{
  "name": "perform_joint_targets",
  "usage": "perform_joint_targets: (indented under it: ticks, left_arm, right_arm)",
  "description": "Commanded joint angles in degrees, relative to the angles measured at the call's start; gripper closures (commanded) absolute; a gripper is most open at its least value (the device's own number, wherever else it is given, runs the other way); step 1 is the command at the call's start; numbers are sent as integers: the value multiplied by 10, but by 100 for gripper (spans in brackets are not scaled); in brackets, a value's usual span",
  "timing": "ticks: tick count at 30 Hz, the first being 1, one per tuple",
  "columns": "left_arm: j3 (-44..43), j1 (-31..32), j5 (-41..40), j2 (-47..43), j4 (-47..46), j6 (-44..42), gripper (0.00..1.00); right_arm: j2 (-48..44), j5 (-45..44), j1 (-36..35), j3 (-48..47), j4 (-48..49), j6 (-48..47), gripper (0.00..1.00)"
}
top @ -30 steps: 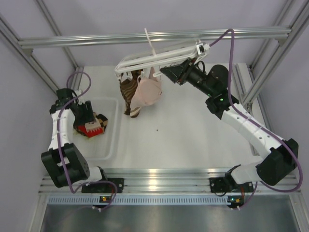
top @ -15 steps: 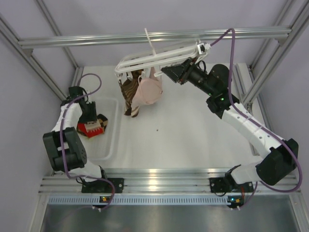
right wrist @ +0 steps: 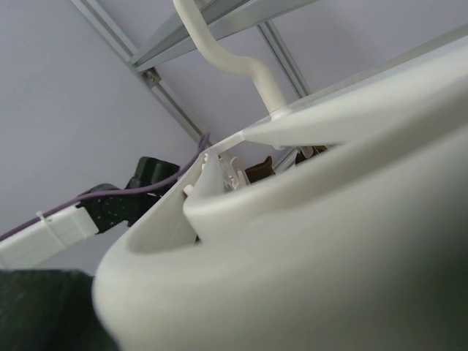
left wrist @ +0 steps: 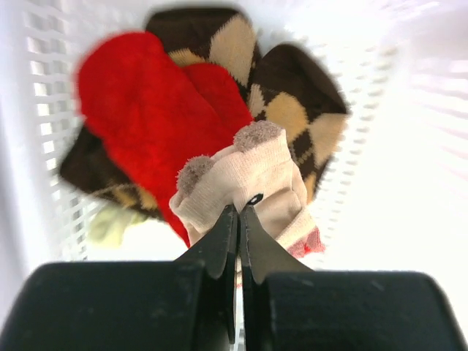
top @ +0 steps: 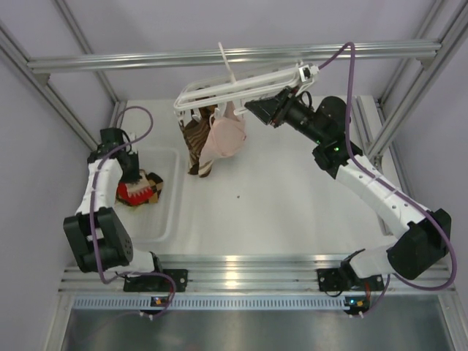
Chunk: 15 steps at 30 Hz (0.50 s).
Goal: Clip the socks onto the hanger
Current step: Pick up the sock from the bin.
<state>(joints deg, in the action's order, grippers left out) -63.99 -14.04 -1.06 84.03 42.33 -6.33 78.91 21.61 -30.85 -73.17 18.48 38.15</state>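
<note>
The white hanger (top: pixel 219 91) is tilted under the top rail; it fills the right wrist view (right wrist: pixel 329 219). A brown striped sock (top: pixel 196 142) and a pale pink sock (top: pixel 225 139) hang from its clips. My right gripper (top: pixel 257 108) is at the hanger's right side and seems shut on its frame; its fingers are hidden. My left gripper (top: pixel 134 183) is down in the basket, and in the left wrist view it (left wrist: pixel 239 212) is shut on a beige sock (left wrist: pixel 248 179) with grey pom-poms. A red sock (left wrist: pixel 139 110) lies beside it, on brown diamond-patterned socks (left wrist: pixel 292 95).
The socks lie in a white slatted basket (top: pixel 164 212) at the table's left. An aluminium rail (top: pixel 219 55) crosses above the back of the table. Frame posts stand at both sides. A small dark speck (top: pixel 239 196) lies on the table.
My left arm has swung its elbow back and settled its gripper on the sock pile in the basket. The right arm and hanger have not moved.
</note>
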Motion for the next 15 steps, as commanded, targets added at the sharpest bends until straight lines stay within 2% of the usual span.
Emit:
perform_joint_targets:
  ticks: [1,10,15]
  left_arm:
    - [-60,0,44,-105,50,-21,100]
    - [-80,0,112,-285,32,-54,100]
    - [-14,0,142,-381,-73,-82,100]
  right_arm:
    - [-3,11,5,-7,9,1,100]
    - [-5,16,5,-3,12,3,100]
    - [-8,18,5,-4,12,5,100]
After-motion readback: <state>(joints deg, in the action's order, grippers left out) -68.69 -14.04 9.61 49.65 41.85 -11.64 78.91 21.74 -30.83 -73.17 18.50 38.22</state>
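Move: Ahead and to the right of the left hand, which already pinches the bear sock over the bin, the hanger has its middle about 33 cm right, 7 cm farther out and some 32 cm higher. Hanging from it, the striped sock is about 22 cm right, 3 ahead and 20 above the hand, and the pink sock 29 right, 3 ahead and 18 above. The argyle socks lie 5 cm right, 1 ahead and 5 below. From the right hand, the hanger's middle is about 2 cm left and 4 ahead, level. Lifting the pinched bear sock up from the bin, the left hand climbs about 21 cm, fast at first and slowing near the top, where it also eases back and to the right. Meanwhile the wrist tips up some 40 degrees, from steeply down to mostly forward, with a slight clockwise turn, and the fingers stay shut on the sock; the right hand keeps still at the hanger. ##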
